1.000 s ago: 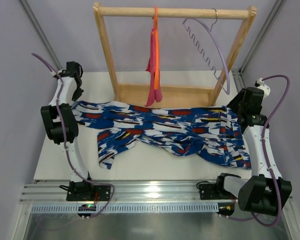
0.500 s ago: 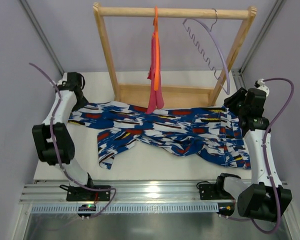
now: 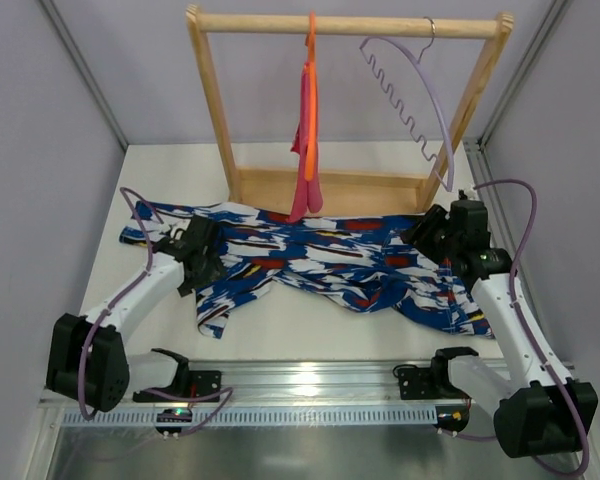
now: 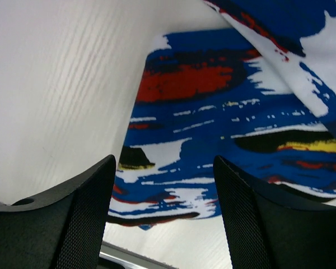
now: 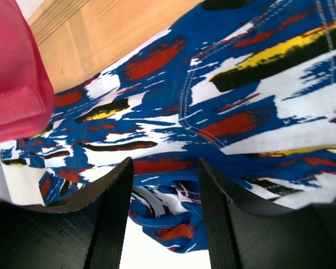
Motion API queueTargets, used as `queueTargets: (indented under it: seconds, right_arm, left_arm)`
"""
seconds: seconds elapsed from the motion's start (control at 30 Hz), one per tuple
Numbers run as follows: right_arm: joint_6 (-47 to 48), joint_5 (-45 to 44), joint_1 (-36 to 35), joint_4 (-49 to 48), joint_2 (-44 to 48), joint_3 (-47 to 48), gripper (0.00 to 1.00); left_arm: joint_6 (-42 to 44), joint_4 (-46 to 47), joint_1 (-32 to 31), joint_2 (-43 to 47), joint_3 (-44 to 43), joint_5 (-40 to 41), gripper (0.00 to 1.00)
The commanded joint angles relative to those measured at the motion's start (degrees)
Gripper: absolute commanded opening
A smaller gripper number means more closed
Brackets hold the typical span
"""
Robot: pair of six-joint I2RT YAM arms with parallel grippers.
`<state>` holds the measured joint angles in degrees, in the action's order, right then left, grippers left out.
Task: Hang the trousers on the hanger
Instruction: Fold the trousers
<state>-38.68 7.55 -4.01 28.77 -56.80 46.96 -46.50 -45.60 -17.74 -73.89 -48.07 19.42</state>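
The trousers (image 3: 330, 255), printed in blue, white, red and black, lie spread flat across the table (image 3: 310, 325) in front of the rack. My left gripper (image 3: 202, 255) hovers over their left leg, open, with only cloth (image 4: 213, 112) and bare table below its fingers (image 4: 78, 213). Over the waist end at the right, my right gripper (image 3: 430, 232) also stands open, with the trousers (image 5: 241, 84) beneath it. The lilac hanger (image 3: 432, 95) hangs by its metal hook from the rack's top bar, right of centre.
A wooden rack (image 3: 350, 24) stands at the back of the table; its base board (image 5: 101, 39) lies just behind the trousers. An orange hanger with pink cloth (image 3: 308, 130) hangs at its middle, and the pink cloth (image 5: 11, 84) is close to my right gripper. A metal rail (image 3: 300, 380) runs along the near edge.
My left gripper has opened and swung from the far left corner down over the trousers' left leg. The right gripper has moved left over the waist. The lilac hanger has swung slightly.
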Motion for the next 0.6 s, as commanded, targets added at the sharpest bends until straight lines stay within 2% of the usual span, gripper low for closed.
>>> queueTargets:
  seconds: [0.0,0.23,0.3,0.37,0.47,0.5,0.57]
  right_arm:
    - [-1.5,-4.2,0.0,4.4,2.9,0.9,0.53]
    - [-1.0,-3.8,0.0,6.4,6.3,-1.2,0.53]
    - [-1.1,-3.4,-0.1,6.6,7.3,-2.0,0.53]
    - [0.4,-3.3,-0.7,6.5,7.9,-2.7,0.53]
    - [2.5,-5.5,-1.1,8.4,7.1,-3.6,0.53]
    - [2.3,-6.4,-1.1,9.4,7.0,-4.1,0.53]
    - [-0.3,-9.8,-1.0,10.4,7.7,-4.9,0.53]
  left_arm:
    - [-5.9,-0.8,-2.6,3.9,1.1,0.4,0.71]
    - [-6.5,-7.3,-5.5,8.8,0.4,3.1,0.71]
    - [-8.8,-9.8,-6.5,10.9,1.0,3.3,0.68]
    - [-17.2,-13.0,-7.6,13.1,1.7,2.6,0.66]
    - [-24.0,-8.4,-9.1,16.3,6.3,-2.4,0.68]
    - [-24.5,-2.8,-9.2,18.4,7.6,-5.0,0.69]
    - [-23.4,2.3,-9.2,19.2,10.3,-4.9,0.71]
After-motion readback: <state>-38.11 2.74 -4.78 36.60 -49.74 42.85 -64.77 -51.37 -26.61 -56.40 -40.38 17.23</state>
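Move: About 8 cm back from the left hand, 2 cm to its right and 6 cm below lies the near hem of the lower trouser leg; the other leg end is some 10 cm ahead and 14 cm left of this hand. The trousers' near fold lies from the right hand roughly 10 cm back, 3 cm left and 16 cm down, with the pink cloth 5 cm ahead, 18 cm left, at hand height, and the rack's right upright foot 10 cm ahead, 5 cm right, 15 cm below. Drawing back over the lower leg towards its near hem, the left hand travels about 5 cm, drifting some 3 cm right; it lifts a little, then starts down again, its left side dipping about 10 degrees. The right hand also backs off about 4 cm towards the near fold, sinking some 2 cm late on. Both grippers stay open and empty. ##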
